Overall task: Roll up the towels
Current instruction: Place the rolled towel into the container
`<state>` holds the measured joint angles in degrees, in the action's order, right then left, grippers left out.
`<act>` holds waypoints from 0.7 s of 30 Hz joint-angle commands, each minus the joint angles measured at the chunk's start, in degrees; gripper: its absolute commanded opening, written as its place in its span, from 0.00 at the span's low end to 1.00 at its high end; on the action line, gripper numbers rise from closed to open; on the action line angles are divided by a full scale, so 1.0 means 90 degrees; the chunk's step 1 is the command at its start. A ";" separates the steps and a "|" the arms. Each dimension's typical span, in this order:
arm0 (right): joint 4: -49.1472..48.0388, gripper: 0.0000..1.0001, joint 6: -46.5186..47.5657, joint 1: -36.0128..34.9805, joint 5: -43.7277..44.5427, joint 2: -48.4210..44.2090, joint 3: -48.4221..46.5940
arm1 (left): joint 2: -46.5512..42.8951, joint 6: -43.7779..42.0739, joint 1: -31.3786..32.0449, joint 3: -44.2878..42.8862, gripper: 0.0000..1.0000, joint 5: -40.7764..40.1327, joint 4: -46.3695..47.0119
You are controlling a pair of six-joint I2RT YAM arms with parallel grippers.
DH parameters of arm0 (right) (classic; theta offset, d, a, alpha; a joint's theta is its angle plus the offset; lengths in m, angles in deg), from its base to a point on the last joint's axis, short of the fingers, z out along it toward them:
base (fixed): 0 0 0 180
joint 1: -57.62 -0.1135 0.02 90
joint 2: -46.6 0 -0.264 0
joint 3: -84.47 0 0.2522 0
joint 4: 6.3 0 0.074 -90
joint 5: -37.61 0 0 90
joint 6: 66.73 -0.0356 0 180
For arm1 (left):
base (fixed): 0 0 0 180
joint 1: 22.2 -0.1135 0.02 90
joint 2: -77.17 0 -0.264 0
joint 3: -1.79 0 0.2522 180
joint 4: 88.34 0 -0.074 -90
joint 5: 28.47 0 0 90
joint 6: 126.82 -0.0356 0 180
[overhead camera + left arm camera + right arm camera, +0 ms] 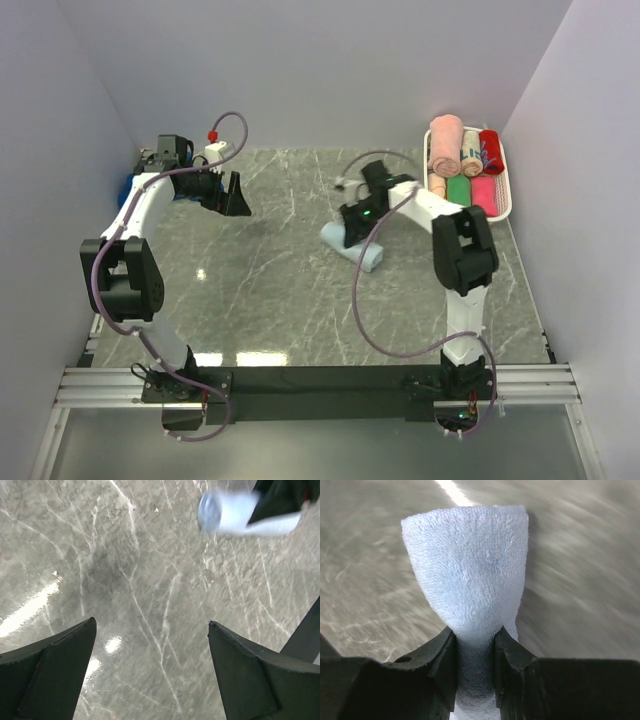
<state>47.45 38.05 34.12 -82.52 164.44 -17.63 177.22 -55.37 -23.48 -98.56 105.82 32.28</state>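
Note:
The pale sky blue towel (pixel 368 254) is a tight roll on the grey marble table, right of centre. My right gripper (pixel 354 217) is shut on it, and in the right wrist view both fingers (pixel 445 655) pinch the roll (pixel 470 565) into a narrow waist. My left gripper (pixel 228 197) hangs open above bare table at the back left, with nothing between its fingertips (pixel 75 645). From the left wrist the roll (pixel 225 512) shows blurred at the top right. A patch of the deep royal blue towel (pixel 126 190) peeks out behind the left arm at the far left, mostly hidden.
A white tray (pixel 508 190) at the back right holds rolled pink, green and red towels. Walls close in on the left, back and right. Cables loop above both arms.

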 commanded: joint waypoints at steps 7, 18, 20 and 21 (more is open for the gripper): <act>0.0508 0.00 -0.1428 0.2434 0.0329 -0.1364 -0.0214 | 0.0104 0.0771 0.0074 -0.0379 0.99 0.0196 0.0430; 0.0498 0.00 -0.1126 0.4807 0.1706 -0.1951 -0.0837 | 0.0299 0.1025 0.0288 -0.0545 0.99 0.0235 0.0333; 0.0440 0.00 -0.1077 0.4955 0.1998 -0.1893 -0.1179 | 0.0290 0.0996 0.0289 -0.0516 0.99 0.0206 0.0353; 0.0324 0.00 -0.1057 0.5014 0.2184 -0.1863 -0.1268 | 0.0299 0.0996 0.0298 -0.0497 0.99 0.0206 0.0353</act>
<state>52.28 27.41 77.85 -68.07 149.86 -23.51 180.02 -46.74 -21.18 -101.20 106.52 35.49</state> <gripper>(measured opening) 0.346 0.994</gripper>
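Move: The rolled blue towel is already in the right hand's grip, low over the middle of the table. The container's middle lies about 27 cm to this hand's right and 14 cm ahead, at nearly its height; in it the green towel lies some 25 cm right and 10 cm ahead, the dark pink towel 31 cm right and 10 cm ahead. From the idle left hand the container is roughly 56 cm right, 11 cm ahead and 11 cm lower. Keeping its pinch around the middle of the rolled blue towel, the right hand sweeps about 35 cm to its right towards the container, easing some 7 cm forward early on and climbing about 12 cm to bring the towel above the rim. On the way the wrist swings the roll clockwise by nearly 60 degrees, and the hand is still travelling right and up as it comes over the container's near right corner beside the dark pink towel. ##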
